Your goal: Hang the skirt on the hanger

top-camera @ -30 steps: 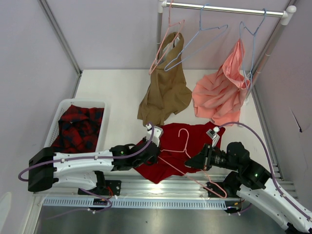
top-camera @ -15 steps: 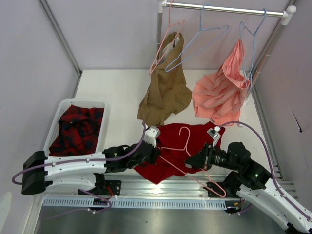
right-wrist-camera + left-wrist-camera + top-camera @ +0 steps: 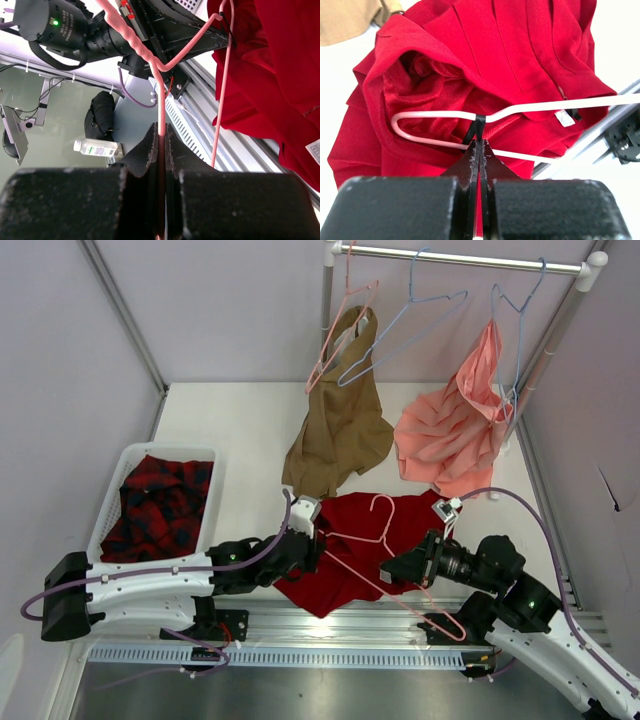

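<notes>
The deep-red skirt (image 3: 345, 545) lies crumpled on the white table near the front edge. The pale-pink hanger (image 3: 372, 540) slants across it, hook (image 3: 381, 503) to the rear and one long wire running out past the table's front. My left gripper (image 3: 306, 543) sits at the skirt's left edge. It is shut on a thin black loop of the skirt (image 3: 510, 55), right at the hanger's rounded end (image 3: 440, 115). My right gripper (image 3: 396, 567) is shut on the hanger's wire (image 3: 160, 100), with the skirt (image 3: 280, 75) to its left.
A white basket (image 3: 170, 448) at the left holds a red-and-black plaid garment (image 3: 160, 500). A tan garment (image 3: 340, 430), a salmon-pink garment (image 3: 450, 440) and a light-blue hanger (image 3: 400, 330) hang from the rail (image 3: 460, 258) behind. A metal rail (image 3: 300, 625) borders the front.
The hanger's hook has shifted slightly back and to the right. My right gripper has edged up with the wire. My left arm has risen a little, still gripping.
</notes>
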Tool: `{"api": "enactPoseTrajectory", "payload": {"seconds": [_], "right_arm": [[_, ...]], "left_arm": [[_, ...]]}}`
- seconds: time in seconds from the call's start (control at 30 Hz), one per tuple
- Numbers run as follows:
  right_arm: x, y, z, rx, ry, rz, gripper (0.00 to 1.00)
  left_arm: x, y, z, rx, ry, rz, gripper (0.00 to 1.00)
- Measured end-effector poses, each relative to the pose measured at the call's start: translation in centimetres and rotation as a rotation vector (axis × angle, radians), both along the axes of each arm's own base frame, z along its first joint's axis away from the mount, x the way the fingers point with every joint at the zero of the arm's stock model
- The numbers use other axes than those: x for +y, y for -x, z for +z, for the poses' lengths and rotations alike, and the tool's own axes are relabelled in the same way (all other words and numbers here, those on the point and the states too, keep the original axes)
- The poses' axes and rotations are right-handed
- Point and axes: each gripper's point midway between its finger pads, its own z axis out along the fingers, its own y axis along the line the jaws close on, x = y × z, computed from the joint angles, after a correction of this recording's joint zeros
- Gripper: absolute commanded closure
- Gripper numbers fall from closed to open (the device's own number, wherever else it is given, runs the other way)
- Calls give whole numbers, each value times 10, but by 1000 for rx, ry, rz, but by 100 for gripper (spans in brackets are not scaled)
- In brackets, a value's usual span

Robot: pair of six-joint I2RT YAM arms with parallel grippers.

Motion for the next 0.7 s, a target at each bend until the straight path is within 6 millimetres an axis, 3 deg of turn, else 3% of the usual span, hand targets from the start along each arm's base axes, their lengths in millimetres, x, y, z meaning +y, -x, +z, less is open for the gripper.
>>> {"api": "enactPoseTrajectory", "payload": {"seconds": [0.2, 0.47, 0.7], "right_arm": [[0, -1, 7, -38, -22, -4, 100], [-2, -5, 28, -147, -94, -23, 100], [1, -13, 21, -203, -120, -41, 100]], "left_arm": [[4, -8, 5, -23, 10, 59, 89], [5, -10, 7, -28, 13, 71, 62], [10, -10, 18, -39, 36, 82, 55]]}}
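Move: The left fingers are shut on the skirt's black hanging loop, which is already round the hanger; the hanger's left end is about 3 cm ahead, 2 cm to their left and 2 cm above. The red skirt's middle lies roughly 4 cm ahead, 12 cm right and 12 cm below. From the right hand, which holds the hanger near its neck, the loop is some 16 cm left, 7 cm ahead and 9 cm lower; the hook is straight ahead about 13 cm and 4 cm higher, and the skirt's middle 6 cm ahead, 5 cm left and 21 cm below. The left fingers let go of the black loop, opening to a bit under half after edging about 1 cm forward, then the hand starts to lift. Meanwhile the right hand keeps its grip on the hanger and raises it about 3 cm away from the skirt, sinking a little and easing forward at the end, while rolling some 15 degrees so the hanger's front side tips up. ##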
